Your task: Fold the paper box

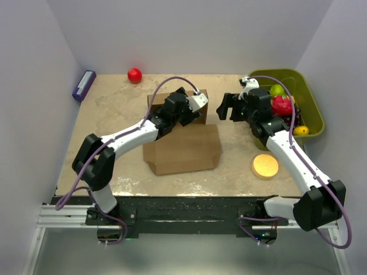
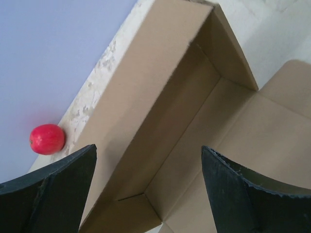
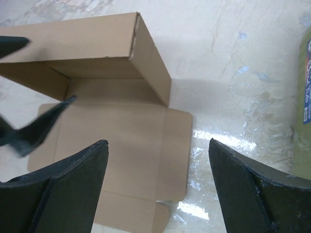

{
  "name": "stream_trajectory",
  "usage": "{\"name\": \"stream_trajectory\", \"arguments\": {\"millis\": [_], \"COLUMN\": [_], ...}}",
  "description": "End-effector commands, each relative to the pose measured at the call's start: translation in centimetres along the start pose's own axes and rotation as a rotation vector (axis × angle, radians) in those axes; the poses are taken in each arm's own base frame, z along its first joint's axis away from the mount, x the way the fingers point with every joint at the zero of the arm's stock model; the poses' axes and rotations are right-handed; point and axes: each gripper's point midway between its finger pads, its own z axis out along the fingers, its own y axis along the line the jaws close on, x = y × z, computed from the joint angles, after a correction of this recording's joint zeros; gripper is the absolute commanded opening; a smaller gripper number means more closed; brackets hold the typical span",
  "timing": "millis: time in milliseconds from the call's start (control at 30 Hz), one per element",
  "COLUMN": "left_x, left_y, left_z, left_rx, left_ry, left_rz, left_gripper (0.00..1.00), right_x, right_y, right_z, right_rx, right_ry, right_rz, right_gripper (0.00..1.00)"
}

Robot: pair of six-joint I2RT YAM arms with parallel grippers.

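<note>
The paper box (image 1: 183,150) lies mid-table, plain brown cardboard. Its flat lid panel faces the near edge, and its tray walls (image 2: 146,111) stand upright at the back. My left gripper (image 1: 182,112) hovers over the tray; in the left wrist view it (image 2: 148,147) is open, with the inner corner of the tray below and nothing between the fingers. My right gripper (image 1: 225,106) sits just right of the box, apart from it. In the right wrist view it (image 3: 158,141) is open above the lid's right flap (image 3: 177,145), holding nothing.
A red ball (image 1: 134,75) rests at the back wall, also in the left wrist view (image 2: 47,139). A purple block (image 1: 84,85) lies back left. A green bin (image 1: 312,109) with fruit stands back right. An orange disc (image 1: 265,165) lies near the right arm.
</note>
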Motion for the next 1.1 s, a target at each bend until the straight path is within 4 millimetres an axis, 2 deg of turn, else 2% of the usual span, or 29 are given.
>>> {"name": "stream_trajectory", "arguments": {"millis": [0, 100, 200, 233, 300, 467, 600, 667, 733, 767, 900, 1067], "left_x": [-1.1, 0.1, 1.1, 1.5, 1.7, 1.8, 3.1, 3.5, 5.3, 5.4, 9.1, 14.0], "left_y": [2.4, 3.2, 4.3, 4.9, 5.3, 6.2, 6.4, 7.4, 8.2, 8.7, 9.3, 10.1], "left_z": [1.1, 1.9, 2.3, 2.1, 2.5, 3.0, 3.7, 3.8, 3.8, 3.7, 3.3, 2.7], "left_rx": [-0.128, -0.202, -0.298, -0.342, -0.377, -0.423, -0.427, -0.442, -0.448, -0.457, -0.425, -0.390], "left_ry": [0.019, 0.073, 0.123, 0.150, 0.162, 0.187, 0.237, 0.252, 0.303, 0.311, 0.402, 0.500], "left_rz": [0.096, 0.117, 0.115, 0.117, 0.114, 0.112, 0.114, 0.081, 0.037, 0.016, -0.062, -0.204], "left_gripper": [0.93, 0.90, 0.76, 0.64, 0.51, 0.44, 0.27, 0.22, 0.19, 0.19, 0.12, 0.10], "right_x": [-0.6, -0.4, -0.4, -0.3, -0.6, -1.2, -1.8, -1.8, -2.0, -2.2, -2.9, -2.3], "right_y": [1.4, 2.0, 2.1, 2.0, 2.1, 2.5, 2.6, 2.7, 2.6, 2.4, 2.9, 3.9], "right_z": [-1.6, -2.1, -2.2, -2.3, -2.6, -3.8, -4.9, -5.4, -5.8, -6.0, -7.0, -7.1], "right_rx": [-0.085, -0.116, -0.123, -0.120, -0.124, -0.136, -0.130, -0.133, -0.123, -0.107, -0.121, -0.178], "right_ry": [-0.028, -0.032, -0.031, -0.028, -0.033, -0.046, -0.061, -0.059, -0.055, -0.061, -0.071, -0.036], "right_rz": [-0.004, 0.009, 0.008, 0.010, 0.010, 0.011, 0.007, 0.008, 0.013, 0.018, 0.019, 0.033], "right_gripper": [0.87, 0.87, 0.87, 0.87, 0.87, 0.86, 0.86, 0.86, 0.86, 0.85, 0.85, 0.84]}}
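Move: The raised rear panel's top flange, where the left hand will pinch, has its middle about 4 cm ahead of that open hand, 4 cm to its left and 5 cm below. The box's front panel lies flat some 15 cm back from this hand, 3 cm to its right and 18 cm down; the red ball is about 18 cm ahead, 21 cm left and 16 cm down. From the right hand, the flange's middle is roughly 7 cm ahead, 21 cm left and 9 cm below. Forward about 8 cm and then increasingly leftward, some 12 cm in all, the left hand follows the flange towards its left end, turning about 30 degrees counter-clockwise, left side rising a little. It dips slightly first and again at the end, and its wide-open fingers close to pinch the flange's edge. The empty right hand, still open, backs off and rises away from the box. ##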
